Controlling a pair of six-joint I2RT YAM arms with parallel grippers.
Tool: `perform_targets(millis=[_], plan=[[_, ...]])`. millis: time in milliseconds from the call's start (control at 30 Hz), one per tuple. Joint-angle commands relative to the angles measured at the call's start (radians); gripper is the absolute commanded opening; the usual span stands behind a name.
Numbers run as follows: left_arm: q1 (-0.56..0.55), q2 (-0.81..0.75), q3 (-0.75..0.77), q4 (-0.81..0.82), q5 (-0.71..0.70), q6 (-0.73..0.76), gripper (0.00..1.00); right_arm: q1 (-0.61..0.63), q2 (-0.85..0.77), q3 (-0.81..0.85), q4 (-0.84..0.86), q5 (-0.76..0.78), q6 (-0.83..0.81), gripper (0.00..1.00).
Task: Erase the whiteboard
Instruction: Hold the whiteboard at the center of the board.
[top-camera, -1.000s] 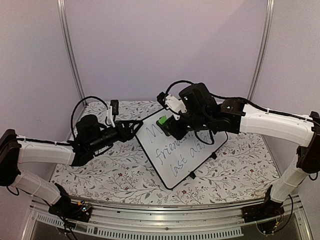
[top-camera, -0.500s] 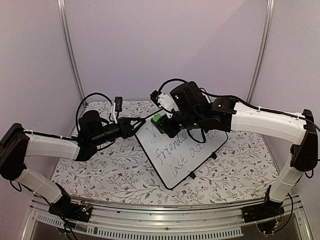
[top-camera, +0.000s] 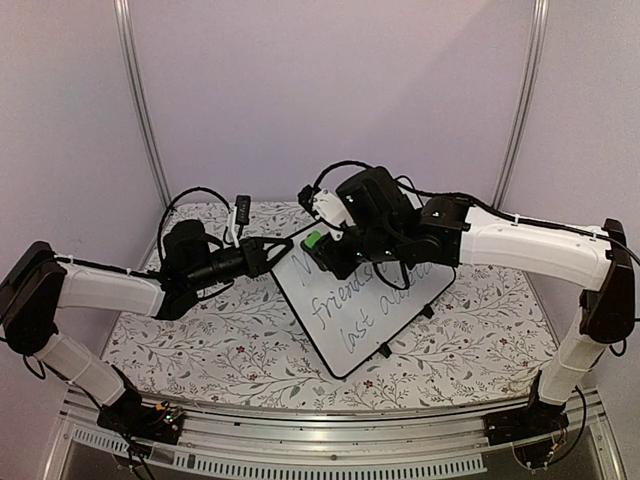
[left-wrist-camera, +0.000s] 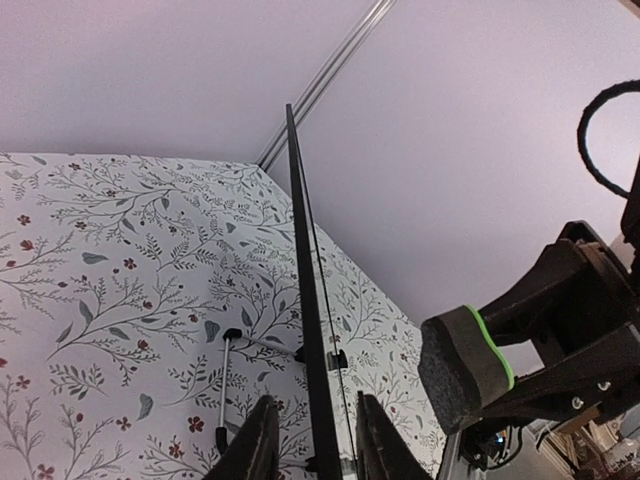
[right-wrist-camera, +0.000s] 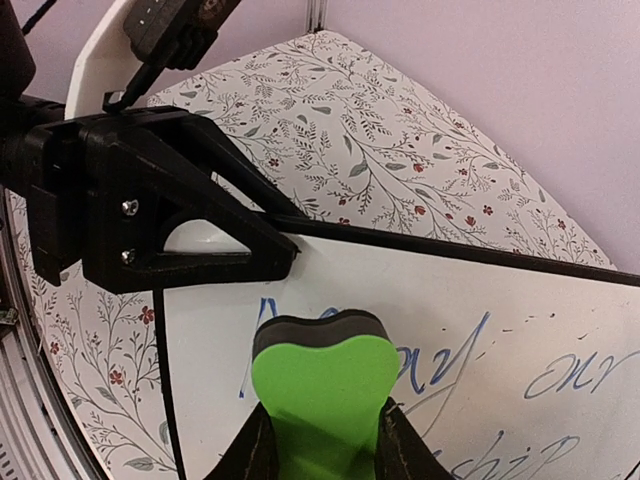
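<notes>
The whiteboard (top-camera: 372, 318) stands tilted at mid-table with blue handwriting on it. In the left wrist view its black rim (left-wrist-camera: 305, 280) runs edge-on between my fingers. My left gripper (top-camera: 280, 252) (left-wrist-camera: 315, 402) straddles the board's upper left corner, open, with a narrow gap on each side of the rim. My right gripper (top-camera: 330, 250) (right-wrist-camera: 322, 418) is shut on a green eraser (top-camera: 314, 241) (right-wrist-camera: 322, 385) with a dark felt face (left-wrist-camera: 462, 365). The eraser sits at the first written word near the top left of the whiteboard (right-wrist-camera: 480, 290).
A floral cloth (top-camera: 230, 345) covers the table. Black clip feet (top-camera: 384, 351) and a thin metal prop (left-wrist-camera: 225, 372) hold the board up. Metal frame posts (top-camera: 140, 110) and purple walls close in the back. The left gripper's black fingers (right-wrist-camera: 170, 215) lie just left of the eraser.
My left gripper has reached right onto the board's corner and its jaws have narrowed around the rim. The right gripper has carried the eraser a little left.
</notes>
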Motion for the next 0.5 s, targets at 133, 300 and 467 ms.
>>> perform_targets(millis=[133, 300, 467], plan=[[0.010, -0.006, 0.017, 0.003, 0.011, -0.037, 0.14, 0.028, 0.042, 0.039, -0.019, 0.030, 0.011, 0.32], [0.008, -0.011, 0.014, 0.007, 0.014, -0.052, 0.04, 0.038, 0.051, 0.045, -0.021, 0.038, 0.014, 0.31], [0.002, -0.020, 0.010, 0.003, 0.003, -0.040, 0.00, 0.048, 0.055, 0.051, -0.023, 0.048, 0.025, 0.31]])
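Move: The left hand's part-closed fingers already straddle the whiteboard's upper left edge, practically at the hand point; the board's middle is about 6 cm ahead of them, 18 cm to the right and 11 cm down. The eraser in the right fingers is some 4 cm back, 7 cm right and 2 cm above the left hand. From the right hand, that gripped edge is about 4 cm ahead, 7 cm left and 2 cm down, and the word "May" roughly 3 cm ahead, 2 cm left and 3 cm down. The left hand stays in place and shuts its fingers from about a third open to nearly closed, pinching the whiteboard's edge by its upper left corner while the wrist tips by about 5 degrees. The right hand keeps its hold on the eraser and, its aim almost unchanged, sinks about 1.5 cm while easing 1 cm left and 1 cm back towards the writing at the board's upper left; whether the eraser touches the face can't be seen. ##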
